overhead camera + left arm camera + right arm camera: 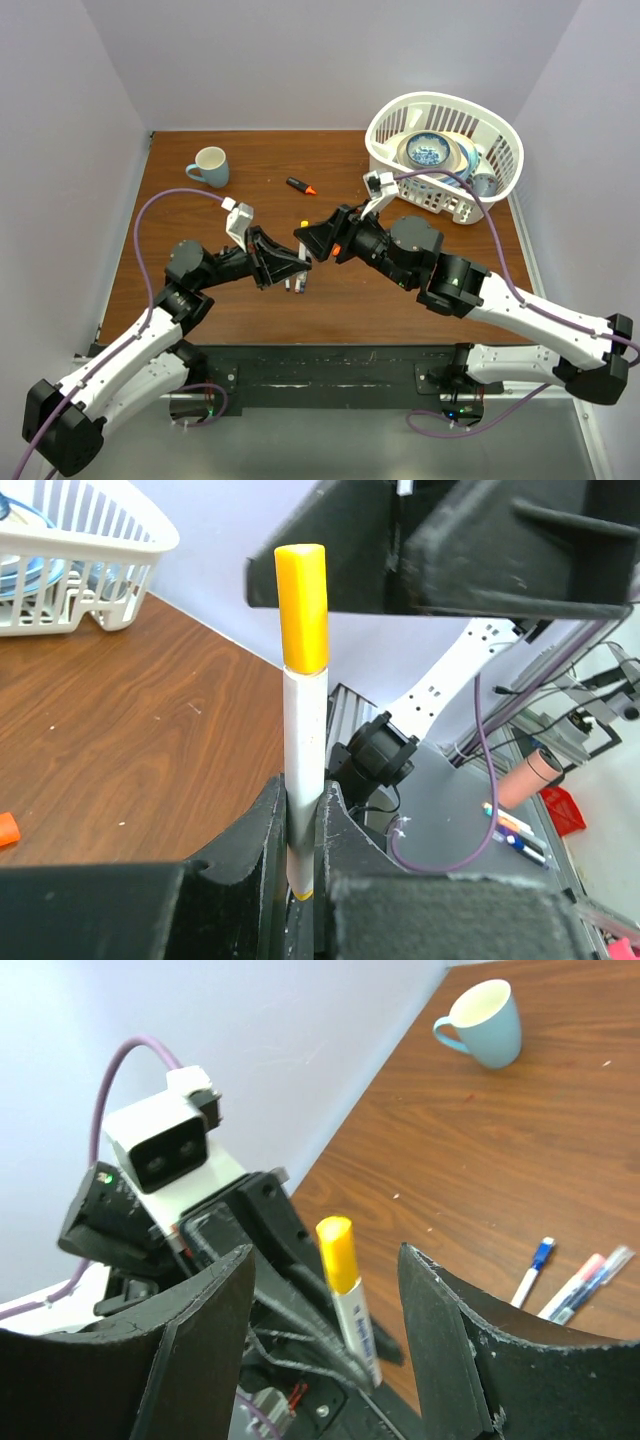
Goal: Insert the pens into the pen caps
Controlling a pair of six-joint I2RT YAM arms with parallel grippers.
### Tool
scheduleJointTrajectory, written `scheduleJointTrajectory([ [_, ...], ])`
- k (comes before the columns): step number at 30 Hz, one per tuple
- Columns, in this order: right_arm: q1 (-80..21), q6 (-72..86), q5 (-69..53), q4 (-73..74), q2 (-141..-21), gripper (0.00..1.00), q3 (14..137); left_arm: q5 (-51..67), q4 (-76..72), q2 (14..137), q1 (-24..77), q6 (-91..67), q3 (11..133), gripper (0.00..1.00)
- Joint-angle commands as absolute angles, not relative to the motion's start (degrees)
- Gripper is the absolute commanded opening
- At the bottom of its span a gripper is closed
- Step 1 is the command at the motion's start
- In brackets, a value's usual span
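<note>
My left gripper [302, 802] is shut on a white pen [303, 740] and holds it upright above the table. A yellow pen cap [302, 608] sits on the pen's top end. My right gripper [325, 1260] is open, its fingers standing to either side of the yellow pen cap [337, 1253] with a gap on both sides. From above, the left gripper [297, 262] and right gripper [312, 240] meet tip to tip over the table's middle. More pens [297, 284] lie on the table below them, also seen from the right wrist as pens [575, 1288].
A black marker with an orange end [300, 186] lies toward the back of the table. A blue mug [209, 166] stands at the back left. A white basket [500, 135] with dishes fills the back right corner. A small orange piece [6, 828] lies on the wood.
</note>
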State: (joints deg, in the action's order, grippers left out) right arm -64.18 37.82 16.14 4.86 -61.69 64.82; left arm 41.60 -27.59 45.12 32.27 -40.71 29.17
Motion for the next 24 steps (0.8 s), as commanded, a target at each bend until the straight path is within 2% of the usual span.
scheduleJointTrajectory([
  [1, -64.3, 34.0, 19.2, 7.2, -62.2, 0.63, 68.7, 45.6, -29.9, 43.8, 32.0, -38.8, 30.1, 0.00],
  [7, -64.3, 32.3, 18.2, 8.7, -63.9, 0.59, 72.5, 47.1, -31.8, 43.0, 32.0, -39.4, 29.3, 0.00],
  [17, -64.3, 32.3, 15.3, 7.9, -64.3, 0.43, 70.8, 47.4, -31.8, 44.5, 32.0, -40.2, 30.0, 0.00],
  [20, -64.4, 33.0, 13.7, 7.5, -64.2, 0.33, 68.9, 47.3, -32.4, 44.6, 32.0, -40.5, 30.3, 0.00],
  [21, -64.4, 33.3, 13.2, 7.1, -64.0, 0.27, 67.9, 47.3, -32.9, 44.7, 32.0, -40.6, 30.4, 0.00],
  [22, -64.4, 33.7, 12.7, 6.9, -64.1, 0.17, 67.2, 47.3, -33.2, 44.8, 32.0, -41.1, 30.6, 0.00],
  [24, -64.4, 34.3, 10.6, 6.2, -64.1, 0.10, 65.5, 46.7, -34.4, 45.4, 32.0, -41.8, 30.8, 0.00],
])
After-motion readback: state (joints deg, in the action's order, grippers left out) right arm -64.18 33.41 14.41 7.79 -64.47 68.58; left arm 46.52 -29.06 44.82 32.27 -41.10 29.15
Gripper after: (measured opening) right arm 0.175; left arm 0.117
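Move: The yellow pen cap, already on the white pen that my left hand holds upright, stands about 2 cm ahead and 1 cm left of my right hand point, some 1 cm below it, between the open fingers. About 24 cm beneath, on the table, the pink pen lies level and 3 cm left, the blue marker 7 cm left and 1 cm back, the orange block 6 cm ahead and 8 cm right. From my left hand the cap is roughly 5 cm up and 3 cm ahead. I close my right fingers from wide open onto the yellow cap until they pinch it, the hand first lifting about 1.5 cm, then sinking back and easing 1 cm left towards the cap. Meanwhile my left hand, still gripping the pen lower down, draws it back about 1.5 cm to bring the cap in between the right fingers, turning some 5 degrees clockwise. ##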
